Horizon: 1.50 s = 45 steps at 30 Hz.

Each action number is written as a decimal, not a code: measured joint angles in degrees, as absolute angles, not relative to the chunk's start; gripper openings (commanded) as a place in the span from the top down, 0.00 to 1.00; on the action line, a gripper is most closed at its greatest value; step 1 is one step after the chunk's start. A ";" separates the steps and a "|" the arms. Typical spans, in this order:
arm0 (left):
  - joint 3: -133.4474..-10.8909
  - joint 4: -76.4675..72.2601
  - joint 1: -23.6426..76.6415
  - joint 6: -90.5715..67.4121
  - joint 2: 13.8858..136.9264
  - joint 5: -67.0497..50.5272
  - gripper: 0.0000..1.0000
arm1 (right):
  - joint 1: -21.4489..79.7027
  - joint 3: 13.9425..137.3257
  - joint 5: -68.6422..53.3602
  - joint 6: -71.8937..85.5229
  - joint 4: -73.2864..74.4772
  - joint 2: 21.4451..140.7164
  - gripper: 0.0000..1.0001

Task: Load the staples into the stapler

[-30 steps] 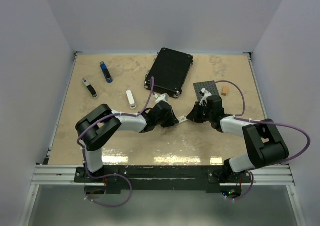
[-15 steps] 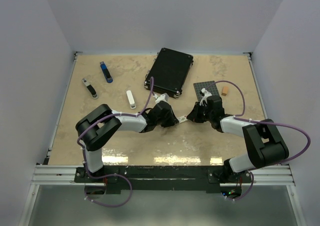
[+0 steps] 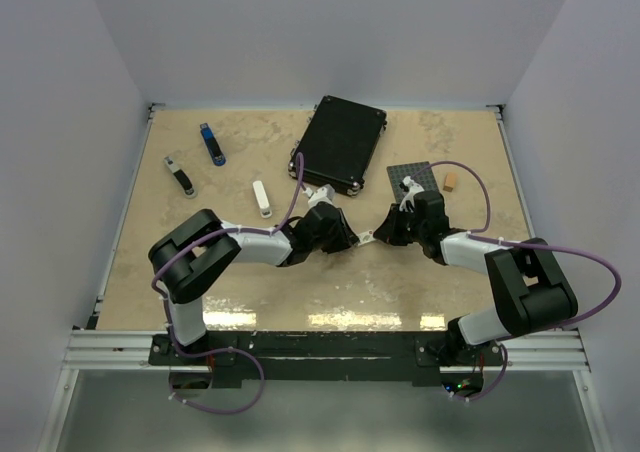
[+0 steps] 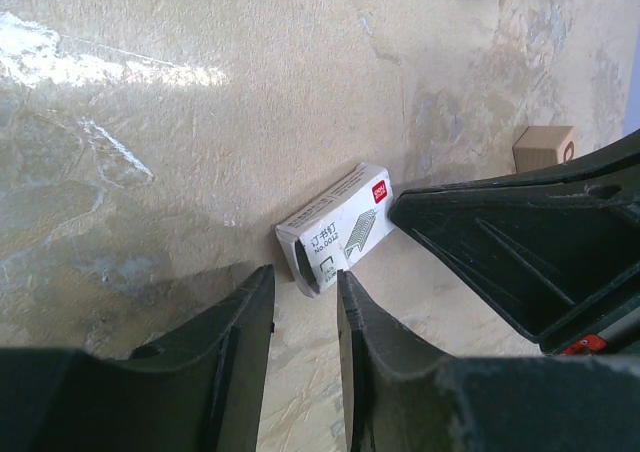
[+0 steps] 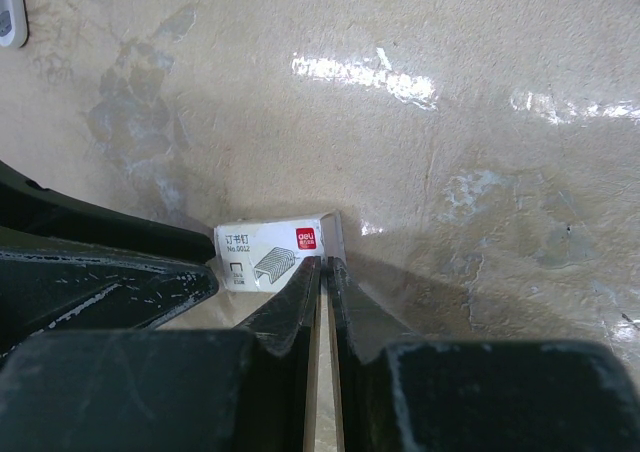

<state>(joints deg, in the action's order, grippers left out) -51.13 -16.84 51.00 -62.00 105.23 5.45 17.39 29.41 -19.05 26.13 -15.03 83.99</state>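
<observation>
The staples (image 3: 367, 238) are a small white box with a red mark, lying flat on the table between my two grippers, also seen as the staples (image 4: 335, 227) and the staples (image 5: 275, 252). My left gripper (image 4: 300, 294) is open a little, its tips just short of the box's open end, with nothing between them. My right gripper (image 5: 325, 264) is shut, its tips pressed against the box's near side by the red mark. I cannot tell which of the small objects at the back left is the stapler.
A black case (image 3: 340, 142) lies at the back centre. A grey studded plate (image 3: 413, 180) and an orange-brown cube (image 3: 451, 182) sit behind my right gripper. At the back left lie a blue object (image 3: 211, 144), a black one (image 3: 180, 177) and a white one (image 3: 262, 198).
My left gripper's jaws have spread slightly and the arm has shifted a little. The box and the right arm have stayed put.
</observation>
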 measured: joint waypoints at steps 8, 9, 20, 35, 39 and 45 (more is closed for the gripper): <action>-51.16 -16.80 51.00 -62.00 105.25 5.80 0.69 | 17.32 29.41 -19.05 26.13 -15.03 83.99 0.91; -51.24 -16.60 51.00 -62.00 105.25 5.85 0.70 | 17.34 29.41 -19.05 26.13 -15.03 83.99 0.91; -52.29 -16.36 51.00 -62.00 107.04 5.80 0.72 | 17.34 29.41 -19.07 26.13 -15.05 83.99 0.91; -53.21 -15.42 50.94 -61.95 107.13 5.87 1.00 | 17.32 29.28 -19.09 26.13 -15.09 83.96 0.75; -53.36 -14.79 50.85 -61.91 107.13 6.00 1.00 | 17.32 28.93 -19.16 26.20 -15.38 83.77 0.64; -53.47 -14.20 50.76 -61.91 107.13 6.02 1.00 | 17.32 28.58 -19.86 26.48 -16.05 83.37 0.63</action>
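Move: The staple box is just ahead of the open left fingertips, its middle about 3 cm right, 1 cm forward and 1 cm below them. From the shut right fingertips, at its right end, that middle is 2 cm left, 1 cm back and 1 cm lower. The white bar lies some 19 cm left and 8 cm forward of the left hand; from the right hand, the wooden block is 13 cm right and 1 cm forward. Downward by barely 1 cm, the left hand dips to the staple box's left end and then closes its fingers completely, pinching the thin end flap there. As they shut, the right hand, staying in place, opens from nearly closed to over a third wide, letting go of the right end. ##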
